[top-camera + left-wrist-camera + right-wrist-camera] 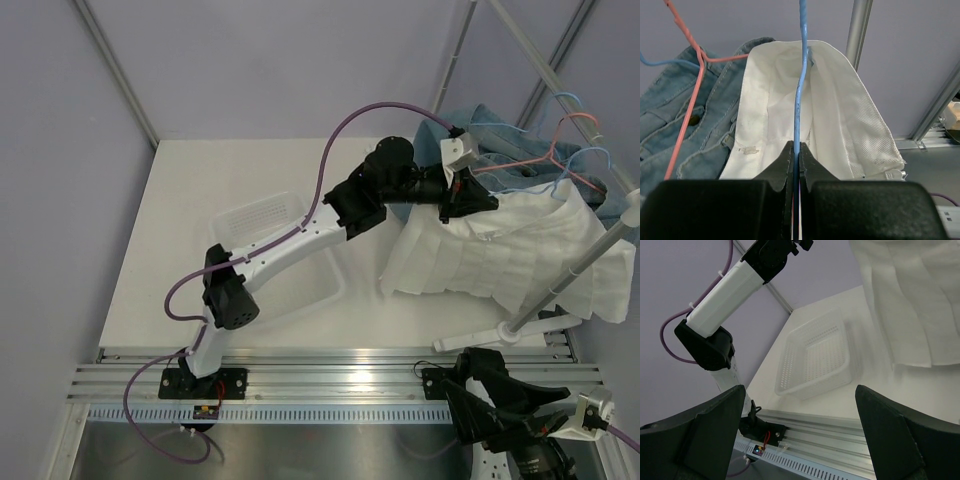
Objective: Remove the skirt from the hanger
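A white pleated skirt [500, 260] hangs from a blue wire hanger [590, 165] on the rack at the right, its hem hanging above the table. My left gripper [490, 200] is raised at the skirt's waistband. In the left wrist view this gripper [799, 150] is shut on the blue hanger wire [800, 90], which runs up through the open waistband of the skirt [840, 120]. My right gripper [480, 385] is raised near the table's front edge. It stands open [800, 405] and holds nothing, with the skirt's lower part [910, 300] ahead and to its right.
A white mesh basket [270, 225] lies on the table under the left arm, also seen as the basket [817, 357] from the right wrist. A denim garment [670, 130] hangs on a pink hanger [687, 115] beside the skirt. The rack pole [580, 260] and foot [490, 335] stand at the right.
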You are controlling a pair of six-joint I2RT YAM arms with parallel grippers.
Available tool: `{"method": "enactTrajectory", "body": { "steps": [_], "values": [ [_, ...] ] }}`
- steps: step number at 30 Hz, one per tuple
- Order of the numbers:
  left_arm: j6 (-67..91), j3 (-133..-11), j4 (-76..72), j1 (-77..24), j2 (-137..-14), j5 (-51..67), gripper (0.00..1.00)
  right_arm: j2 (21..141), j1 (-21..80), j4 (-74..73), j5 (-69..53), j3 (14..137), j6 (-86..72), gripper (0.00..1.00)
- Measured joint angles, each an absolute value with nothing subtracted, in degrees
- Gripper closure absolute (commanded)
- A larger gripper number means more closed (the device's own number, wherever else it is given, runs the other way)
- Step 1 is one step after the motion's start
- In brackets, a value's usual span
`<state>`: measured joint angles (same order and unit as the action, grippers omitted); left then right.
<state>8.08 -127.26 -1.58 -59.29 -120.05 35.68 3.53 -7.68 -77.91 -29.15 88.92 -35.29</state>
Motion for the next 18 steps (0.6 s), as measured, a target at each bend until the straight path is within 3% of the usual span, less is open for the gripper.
{"method": "enactTrajectory", "body": {
  "steps": [6, 18],
  "values": [
    [7.3, -116.1, -1.0, -57.8, -112.7, 35.4, 1.0, 4.9, -7.7, -77.9, -28.3, 88.6, -33.3, 0.01],
    [7.1, -113.5, 4.0, -56.8, -106.8, 30.8, 1.0, 7.6, -7.7, -78.1, -23.2, 86.3, -31.6, 0.01]
  ]
}}
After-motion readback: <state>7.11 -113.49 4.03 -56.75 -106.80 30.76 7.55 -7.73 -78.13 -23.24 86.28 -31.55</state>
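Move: The left hand already pinches the blue hanger; the skirt hangs from it, its middle some 9 cm right of the hand, level fore-and-aft and 17 cm below. The basket is about 38 cm to this hand's left, 6 cm farther out and 39 cm lower; the denim garment is 9 cm ahead, 7 cm right and 13 cm below. From the open right hand, the skirt's middle lies about 27 cm ahead, 6 cm right and 12 cm below. Left hand draws the pinched hanger some 6 cm left; the open right advances 4 cm towards the skirt. ##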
